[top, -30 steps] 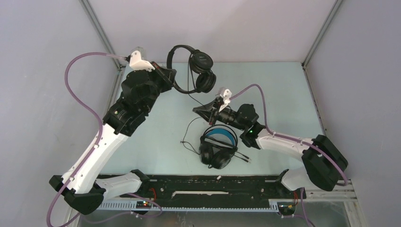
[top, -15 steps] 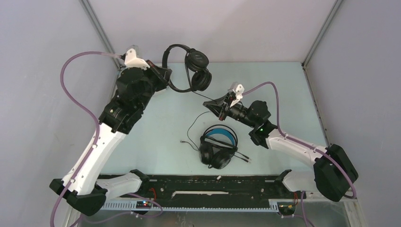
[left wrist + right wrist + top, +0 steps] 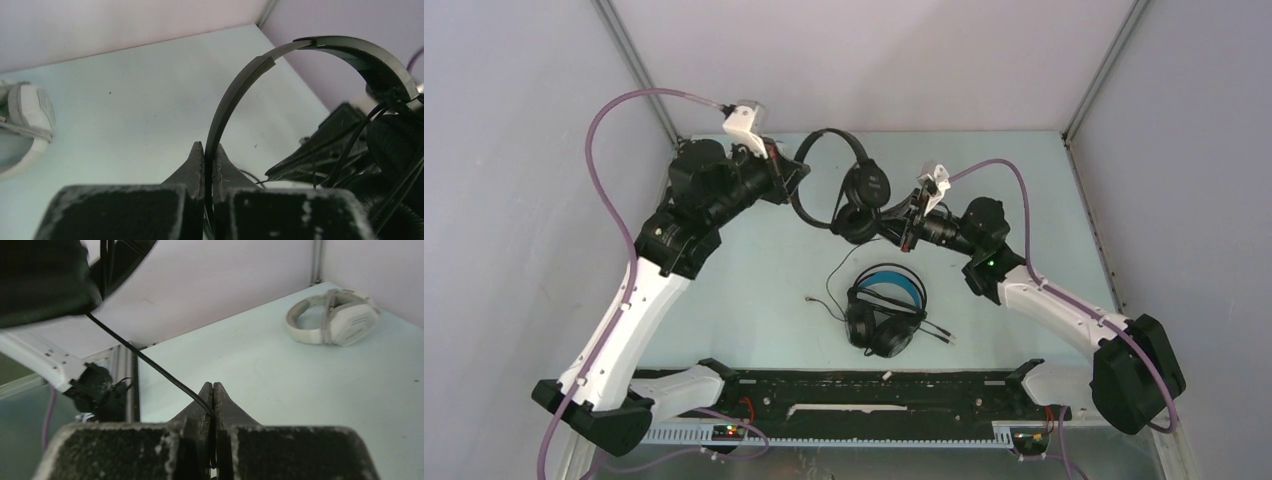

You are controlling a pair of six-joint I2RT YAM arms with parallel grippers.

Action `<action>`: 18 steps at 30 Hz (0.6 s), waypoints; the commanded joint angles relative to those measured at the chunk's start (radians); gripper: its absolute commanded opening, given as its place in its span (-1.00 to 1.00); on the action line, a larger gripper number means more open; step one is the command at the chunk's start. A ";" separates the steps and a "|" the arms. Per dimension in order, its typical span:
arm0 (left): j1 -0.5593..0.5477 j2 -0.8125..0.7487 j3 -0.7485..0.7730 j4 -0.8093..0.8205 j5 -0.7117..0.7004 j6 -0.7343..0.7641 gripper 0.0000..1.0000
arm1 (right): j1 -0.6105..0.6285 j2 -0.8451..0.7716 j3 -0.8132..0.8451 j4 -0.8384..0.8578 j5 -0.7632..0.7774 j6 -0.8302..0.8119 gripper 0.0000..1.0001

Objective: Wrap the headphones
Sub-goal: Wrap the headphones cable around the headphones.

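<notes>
The small thin black headphones point(image 3: 867, 186) hang above the back of the table. My left gripper point(image 3: 796, 178) is shut on their thin headband point(image 3: 240, 85), which runs up between the jaws point(image 3: 206, 145). My right gripper point(image 3: 886, 212) sits just right of the earcups, shut on their thin black cord point(image 3: 150, 365) at the jaw tips point(image 3: 212, 385). A bulky black pair with a blue-lined headband point(image 3: 884, 310) lies on the table below. The white-grey pair point(image 3: 332, 317) lies near the back corner point(image 3: 25, 120); the left arm hides it in the top view.
A loose cord end point(image 3: 824, 292) trails on the pale table point(image 3: 1024, 200) left of the bulky pair. Grey enclosure walls with corner posts point(image 3: 639, 75) close in the back and sides. The black base rail point(image 3: 874, 385) runs along the near edge.
My left arm has swung the thin headphones rightward and lower, toward the right gripper. My right gripper has moved right and farther back, coming up beside the earcups with the cord.
</notes>
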 commanded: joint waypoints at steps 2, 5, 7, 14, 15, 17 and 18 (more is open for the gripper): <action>0.009 -0.007 0.019 -0.063 0.258 0.334 -1.00 | -0.052 -0.042 0.104 -0.241 -0.159 0.077 -1.00; 0.008 -0.018 -0.021 -0.095 0.308 0.484 -1.00 | -0.068 -0.060 0.121 -0.336 -0.259 0.123 -1.00; 0.008 -0.027 -0.048 -0.112 0.350 0.584 -1.00 | -0.084 -0.071 0.123 -0.391 -0.333 0.162 -1.00; 0.008 -0.012 -0.076 -0.217 0.474 0.879 -1.00 | -0.115 -0.098 0.163 -0.597 -0.492 0.221 -1.00; 0.008 -0.002 -0.062 -0.242 0.490 0.917 -1.00 | -0.118 -0.100 0.171 -0.604 -0.511 0.230 -1.00; 0.008 0.022 -0.028 -0.284 0.496 0.942 -1.00 | -0.121 -0.105 0.181 -0.600 -0.509 0.257 -1.00; 0.008 0.031 -0.017 -0.288 0.492 0.944 -1.00 | -0.121 -0.105 0.181 -0.587 -0.510 0.273 -1.00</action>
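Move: From the right hand, which holds the cable, the headphones' ear cups are about level fore and aft, some 4 cm left and 5 cm above. The blue-banded headset lies on the table 5 cm back, 1 cm right and 28 cm below; the cable's loose end is 3 cm back, 14 cm left and 29 cm down. From the left hand, pinching the headband, the cups lie 11 cm right, 3 cm back and 6 cm below. The right fingers keep the cable pinched, drawing back about 8 cm beside the ear cups, with a little drift right and down, while that hand rolls its forward side down and swings counter-clockwise. Still gripping the headband, the left hand sinks some 6 cm and comes back 4 cm, drifting right, rolling its left side up and turning clockwise, roughly 30 degrees each. ##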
